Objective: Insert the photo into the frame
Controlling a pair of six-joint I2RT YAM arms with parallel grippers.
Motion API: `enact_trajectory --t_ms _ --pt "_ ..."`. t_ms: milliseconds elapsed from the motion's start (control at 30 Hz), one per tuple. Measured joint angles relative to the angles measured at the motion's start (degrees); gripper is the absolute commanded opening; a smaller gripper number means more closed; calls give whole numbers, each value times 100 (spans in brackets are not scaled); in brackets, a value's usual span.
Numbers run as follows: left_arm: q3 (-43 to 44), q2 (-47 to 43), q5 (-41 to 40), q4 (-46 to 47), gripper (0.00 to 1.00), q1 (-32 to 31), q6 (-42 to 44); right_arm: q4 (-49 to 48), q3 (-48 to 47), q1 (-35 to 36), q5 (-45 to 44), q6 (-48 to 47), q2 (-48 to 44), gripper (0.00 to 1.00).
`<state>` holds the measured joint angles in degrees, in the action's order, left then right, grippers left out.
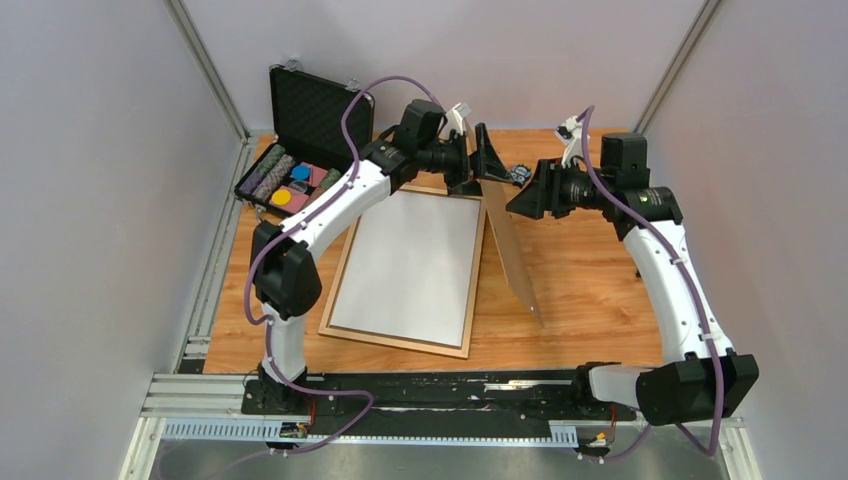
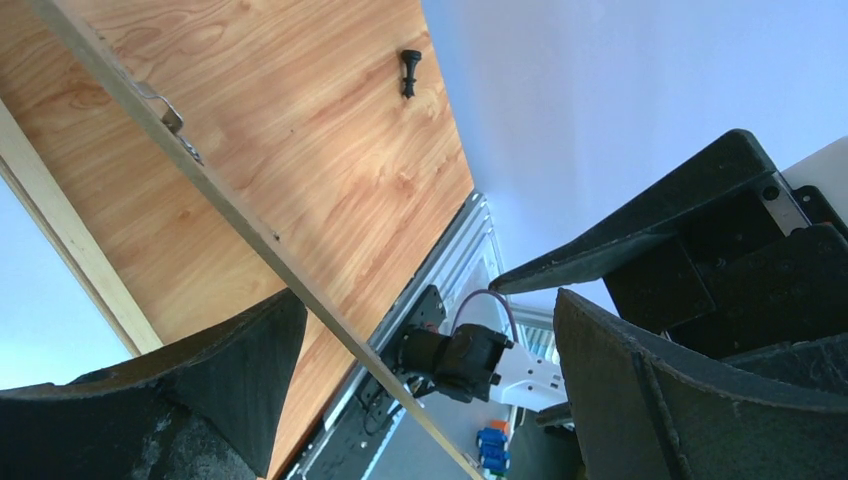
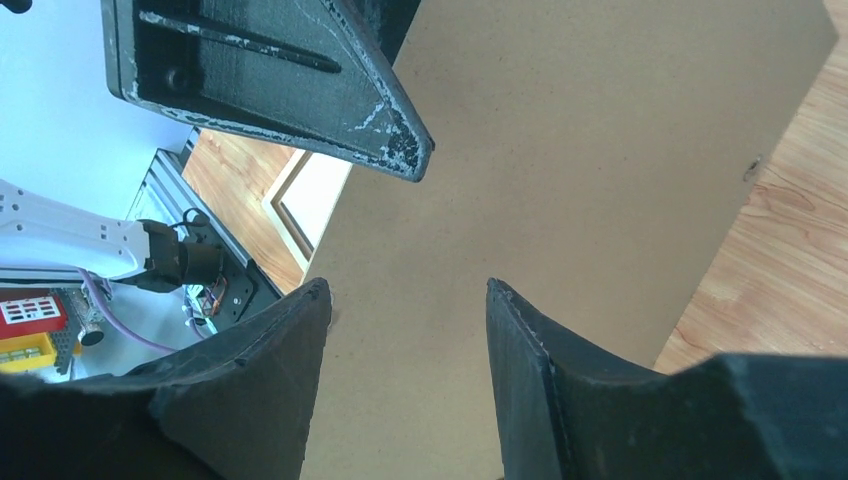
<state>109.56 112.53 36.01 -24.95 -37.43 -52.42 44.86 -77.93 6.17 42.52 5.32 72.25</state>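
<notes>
The frame (image 1: 395, 342) of light wood lies flat on the table, and the photo (image 1: 410, 260) fills it with its plain white side up. At its right, a brown backing board (image 1: 515, 255) stands tilted on its long edge. My left gripper (image 1: 480, 163) is wide open at the board's far top corner; in the left wrist view the board's thin edge (image 2: 250, 230) runs between the fingers (image 2: 220, 370) without touching them. My right gripper (image 1: 525, 195) is open, its fingertips (image 3: 315, 300) right at the board's brown face (image 3: 560, 150), nothing between them.
An open black foam-lined case (image 1: 310, 110) with coloured chips stands at the back left. A small black peg (image 1: 637, 270) sits on the table to the right, and a small blue item (image 1: 520, 172) lies behind the grippers. Metal rails (image 1: 420, 385) line the near edge.
</notes>
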Motion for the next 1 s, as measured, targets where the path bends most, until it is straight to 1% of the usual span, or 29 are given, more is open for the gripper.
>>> enact_trajectory --t_ms 167,233,300,467,700,767,867,900,967,1000 --pt "0 0 0 9 100 7 -2 -7 35 -7 66 -4 -4 57" --pt "0 0 2 22 99 7 -4 -44 83 -44 68 -4 -15 56" --pt "-11 0 2 37 95 7 -2 -72 166 -133 63 -4 -42 56" --pt "-225 -2 -7 181 82 9 -15 -192 389 -494 48 7 -46 56" --pt "-874 -2 -94 234 68 42 -4 -251 713 -986 90 7 0 54" --pt "-970 -2 -138 227 60 61 4 -267 787 -1067 118 -9 26 54" --pt "-1104 -2 -170 249 52 120 46 -275 894 -1182 179 -46 90 54" --pt "-1145 -7 -188 249 48 142 57 -278 925 -1220 205 -55 116 54" --pt "-1266 -33 -216 264 43 197 98 -280 979 -1300 254 -76 164 53" --pt "-1325 -48 -219 278 42 221 120 -297 1005 -1338 267 -90 188 53"
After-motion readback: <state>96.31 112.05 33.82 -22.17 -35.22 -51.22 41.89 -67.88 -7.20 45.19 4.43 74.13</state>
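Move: The backing board still stands tilted on edge between the hands. The stretch of its upper edge between the left hand's open fingers lies about 2 cm right of that hand and 4 cm below. From there the frame's middle is roughly 28 cm back, 23 cm left and 26 cm down; a small black gadget lies 3 cm ahead, 14 cm right. From the right hand, that edge is about 8 cm ahead, 5 cm left. Left hand sinks about 8 cm, half-closing around the board's edge; right hand backs off rightward and down. ##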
